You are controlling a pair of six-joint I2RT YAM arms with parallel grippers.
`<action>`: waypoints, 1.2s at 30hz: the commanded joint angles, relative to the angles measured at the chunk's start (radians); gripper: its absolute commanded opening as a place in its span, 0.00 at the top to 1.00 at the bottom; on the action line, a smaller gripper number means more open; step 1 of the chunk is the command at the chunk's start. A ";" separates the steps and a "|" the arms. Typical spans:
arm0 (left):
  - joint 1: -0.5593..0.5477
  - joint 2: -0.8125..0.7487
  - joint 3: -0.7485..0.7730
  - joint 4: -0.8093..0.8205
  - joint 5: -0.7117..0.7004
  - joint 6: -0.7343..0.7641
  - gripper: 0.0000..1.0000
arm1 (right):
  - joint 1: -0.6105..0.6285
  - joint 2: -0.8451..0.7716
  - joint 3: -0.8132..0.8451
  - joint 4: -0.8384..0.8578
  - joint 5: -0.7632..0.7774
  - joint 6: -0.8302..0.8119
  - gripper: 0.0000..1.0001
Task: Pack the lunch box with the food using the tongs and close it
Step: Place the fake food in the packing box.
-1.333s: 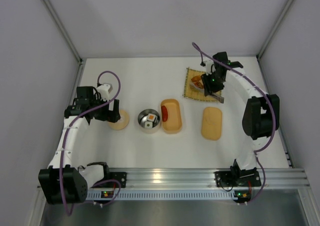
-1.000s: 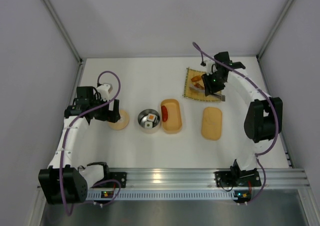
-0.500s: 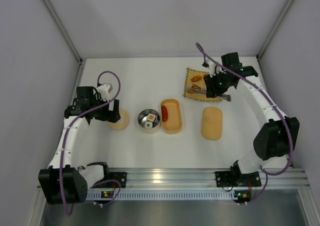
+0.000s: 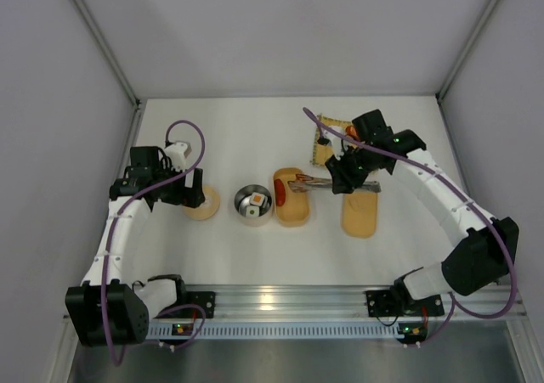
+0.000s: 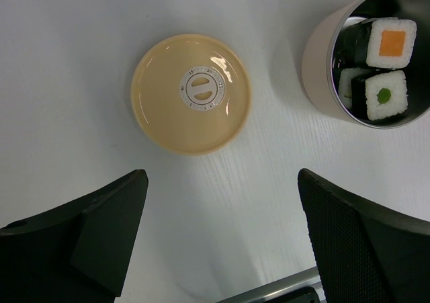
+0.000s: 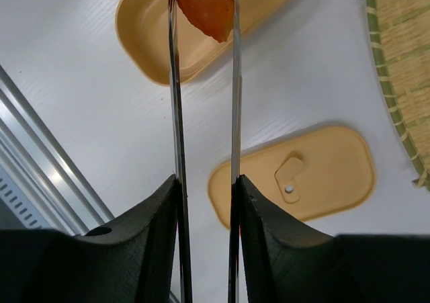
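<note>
My right gripper [image 4: 344, 182] [image 6: 205, 182] is shut on the grey tongs [image 4: 310, 184] [image 6: 173, 115]. The tongs' tips pinch an orange shrimp piece [image 6: 205, 4] just above the open lunch box [image 4: 293, 217] [image 6: 144, 31]. A red food piece [image 4: 279, 192] lies in the box's left side. The matching lid [image 4: 359, 209] [image 6: 322, 165] lies flat to the box's right. My left gripper [image 4: 191, 192] [image 5: 222, 182] hangs open above the table, near a round tan lid [image 4: 202, 205] [image 5: 191, 93]. It holds nothing.
A steel bowl [image 4: 253, 216] [image 5: 314, 61] left of the lunch box holds sushi rolls [image 5: 392, 42]. A bamboo mat [image 4: 324, 145] [image 6: 403, 61] lies at the back right, partly hidden by the right arm. White walls close in three sides.
The right arm has swung left from over the bamboo mat to over the lunch box, carrying the tongs with the shrimp piece. The left arm has not moved.
</note>
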 commanded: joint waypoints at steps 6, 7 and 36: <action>0.005 -0.023 0.017 0.011 0.017 -0.005 0.02 | 0.082 -0.033 -0.051 -0.015 -0.032 -0.048 0.80; 0.005 -0.023 0.015 0.013 0.019 -0.007 0.02 | 0.088 -0.033 -0.054 -0.014 -0.034 -0.048 0.80; 0.005 -0.007 0.029 0.013 0.026 -0.007 0.02 | 0.146 0.024 -0.043 -0.052 -0.060 -0.045 0.41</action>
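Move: The orange tray my right hand's tongs bring the held orange food to has its middle about 13 cm to the left and 7 cm ahead of that hand, some 17 cm lower. A red piece already lies in it, 17 cm left and 9 cm ahead; the pot of sushi stands 25 cm left and 3 cm ahead, the tray's lid 8 cm right and 3 cm ahead. From my left hand the tray is some 27 cm right and 6 cm ahead. I draw my right hand back about 4 cm while sinking some 3 cm and easing a little left, turning it about 10 degrees counter-clockwise, so the tong tips come down to the near half of the tray. Then, with the hand almost settled, I loosen my fingers on the tongs' handles, which stay between them, and the jaws spread and let go of the orange food. ##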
